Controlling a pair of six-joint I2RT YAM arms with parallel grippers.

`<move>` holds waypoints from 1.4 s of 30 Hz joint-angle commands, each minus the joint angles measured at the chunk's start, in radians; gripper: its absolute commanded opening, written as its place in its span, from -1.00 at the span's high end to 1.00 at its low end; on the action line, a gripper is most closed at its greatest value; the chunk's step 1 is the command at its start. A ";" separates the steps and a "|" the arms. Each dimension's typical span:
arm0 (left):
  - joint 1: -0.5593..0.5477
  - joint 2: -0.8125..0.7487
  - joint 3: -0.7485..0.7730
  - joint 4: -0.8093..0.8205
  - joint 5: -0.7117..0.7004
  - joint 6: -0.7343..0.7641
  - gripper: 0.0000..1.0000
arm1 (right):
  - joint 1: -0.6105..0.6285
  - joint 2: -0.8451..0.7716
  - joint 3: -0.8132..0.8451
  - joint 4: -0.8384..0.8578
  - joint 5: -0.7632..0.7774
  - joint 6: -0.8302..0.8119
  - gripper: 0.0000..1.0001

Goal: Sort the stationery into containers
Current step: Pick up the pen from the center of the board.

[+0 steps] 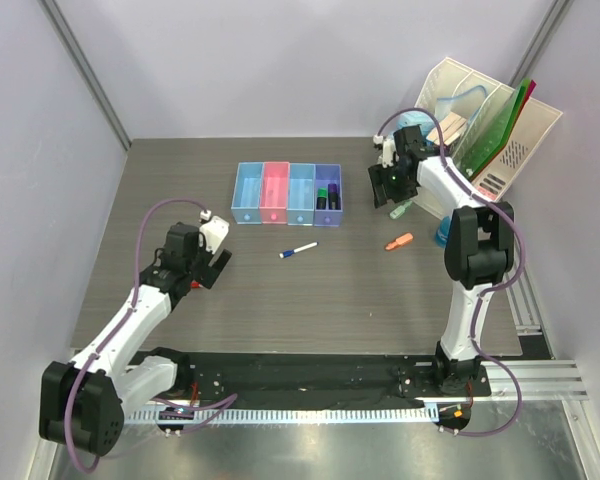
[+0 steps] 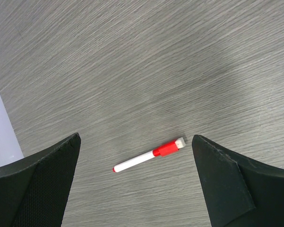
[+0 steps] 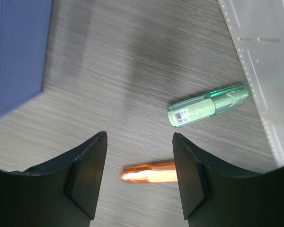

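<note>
The four joined trays [image 1: 287, 192] stand at mid-table; the purple one [image 3: 14, 52] holds a green and a dark highlighter. A white marker with a blue cap [image 1: 298, 250] lies in front of them. My left gripper [image 1: 216, 264] is open and empty, hovering over a white marker with a red cap [image 2: 149, 159], which lies between its fingers in the wrist view. My right gripper [image 1: 390, 195] is open and empty above the table. An orange highlighter [image 3: 149, 172] lies between its fingers, apart from them, and a green highlighter [image 3: 208, 105] lies just beyond. Both also show from above, orange [image 1: 399, 241] and green [image 1: 402, 209].
A large white slanted file rack [image 1: 500, 140] with folders stands at the back right, close behind the right arm. A blue roll [image 1: 442, 236] sits partly hidden by that arm. A metal rail [image 3: 255, 52] runs along the table's right edge.
</note>
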 commanded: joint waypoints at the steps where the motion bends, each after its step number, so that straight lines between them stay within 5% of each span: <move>1: 0.006 -0.014 -0.013 0.034 -0.001 -0.001 -0.99 | 0.006 -0.062 -0.060 0.123 0.027 0.307 -0.25; 14: 0.006 -0.034 -0.043 0.048 0.018 -0.004 -0.99 | 0.012 -0.136 -0.263 0.356 0.404 0.477 -0.27; 42: 0.006 -0.049 -0.115 0.102 0.042 0.030 -1.00 | 0.072 0.009 -0.326 0.497 0.595 0.553 -0.22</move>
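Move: The green highlighter lies about 4 cm ahead of the right hand, 5 cm to its right and 10 cm below. The orange highlighter is some 8 cm nearer the base than the green one; the purple compartment stands about 8 cm ahead of the hand and 13 cm left, the blue cup about 16 cm right and 1 cm back. From the left hand, the red pen is roughly 3 cm ahead, 2 cm left and 11 cm below. Down and to its right, the right hand closes in on the green highlighter, sinking about 6 cm, first swinging right, then edging forward before the last drop. Meanwhile it turns clockwise some 35 degrees towards the highlighter's line, fingers staying part-open and still short of a grip. The wide-open left hand eases down about 3 cm towards the red pen, drawing back slightly. ##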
